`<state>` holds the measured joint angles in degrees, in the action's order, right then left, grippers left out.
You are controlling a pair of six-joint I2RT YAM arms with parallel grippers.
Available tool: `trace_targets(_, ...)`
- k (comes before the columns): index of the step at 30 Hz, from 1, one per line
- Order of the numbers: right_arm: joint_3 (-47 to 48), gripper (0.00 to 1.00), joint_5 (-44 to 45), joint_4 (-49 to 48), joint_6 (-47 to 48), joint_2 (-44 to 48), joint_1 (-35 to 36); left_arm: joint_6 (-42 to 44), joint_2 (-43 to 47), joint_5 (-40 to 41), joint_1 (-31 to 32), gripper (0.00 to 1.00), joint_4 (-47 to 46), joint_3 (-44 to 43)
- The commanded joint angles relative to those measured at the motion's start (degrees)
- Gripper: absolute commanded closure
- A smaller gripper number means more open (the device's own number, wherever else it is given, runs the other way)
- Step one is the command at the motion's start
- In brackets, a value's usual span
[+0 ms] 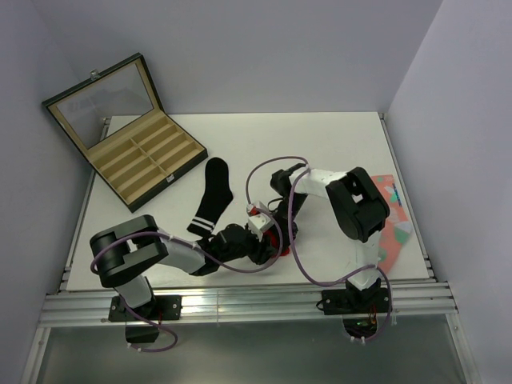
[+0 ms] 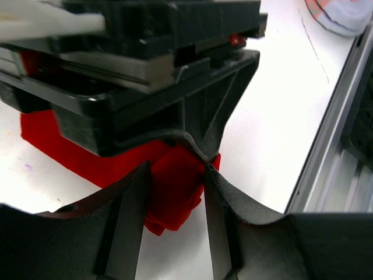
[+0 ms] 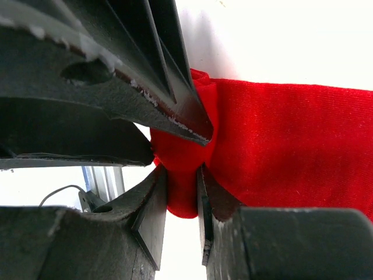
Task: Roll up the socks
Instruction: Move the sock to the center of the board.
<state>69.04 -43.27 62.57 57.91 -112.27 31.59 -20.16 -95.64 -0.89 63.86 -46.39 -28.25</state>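
The red sock [image 1: 278,245] lies near the table's front edge, mostly hidden under both grippers. My left gripper [image 2: 176,172] has a bunched fold of the red sock [image 2: 52,143] filling the gap between its fingers. My right gripper [image 3: 182,172] pinches the same folded end of the red sock [image 3: 291,134] from the opposite side, its tips close to the left one's. In the top view the left gripper [image 1: 258,250] and right gripper [image 1: 268,230] meet over the sock. The black sock [image 1: 212,196] with two white cuff stripes lies flat to their left, untouched.
An open black box [image 1: 128,132] with tan compartments stands at the back left. A salmon-pink sock [image 1: 396,228] with green and white patches lies at the right edge behind the right arm. The metal rail [image 2: 332,146] runs along the table's front edge, close to the grippers.
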Motion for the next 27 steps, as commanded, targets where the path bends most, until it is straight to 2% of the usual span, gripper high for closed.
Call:
trace_targets(1,1.3,0.85,1.2,-0.1,0.4,-1.5,-0.3,1.7,-0.8,-4.1,0.2,0.53,-0.3,-1.4)
trace_targets(17,1.0,0.86,2.7,-3.6,-3.6,-1.4,-0.7,0.6,-4.6,-8.9,-0.5,0.55,0.4,-2.9)
trace_targets(21,-0.1,0.85,3.3,-6.2,-6.0,-0.1,-1.0,0.3,-6.6,-8.5,-0.6,0.65,5.3,-6.3)
trace_targets(27,-0.7,0.75,3.6,-8.9,-8.0,1.3,-1.4,-0.1,-9.7,-8.8,-0.6,0.91,11.0,-10.5)
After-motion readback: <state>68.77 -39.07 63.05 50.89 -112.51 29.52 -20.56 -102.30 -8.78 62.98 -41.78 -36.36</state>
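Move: The folded near end of the red sock lies about 3 cm to the left gripper's right, 1 cm ahead and 2 cm below, just past its half-open tips. The sock's flat part reaches forward from there, its middle some 6 cm ahead, 3 cm right and 4 cm below; the black sock is roughly 18 cm ahead and 17 cm left, 4 cm below. The right gripper already has the folded end between its fingers. Bring the left gripper back and down about 1 cm, then rightward some 3 cm onto the folded end of the red sock, closing the fingers to pinch it beside the right fingers. Keep the right grip shut on the fold; late on, shift that hand about 2 cm to the right, tipping its left side down by under 10 degrees. ##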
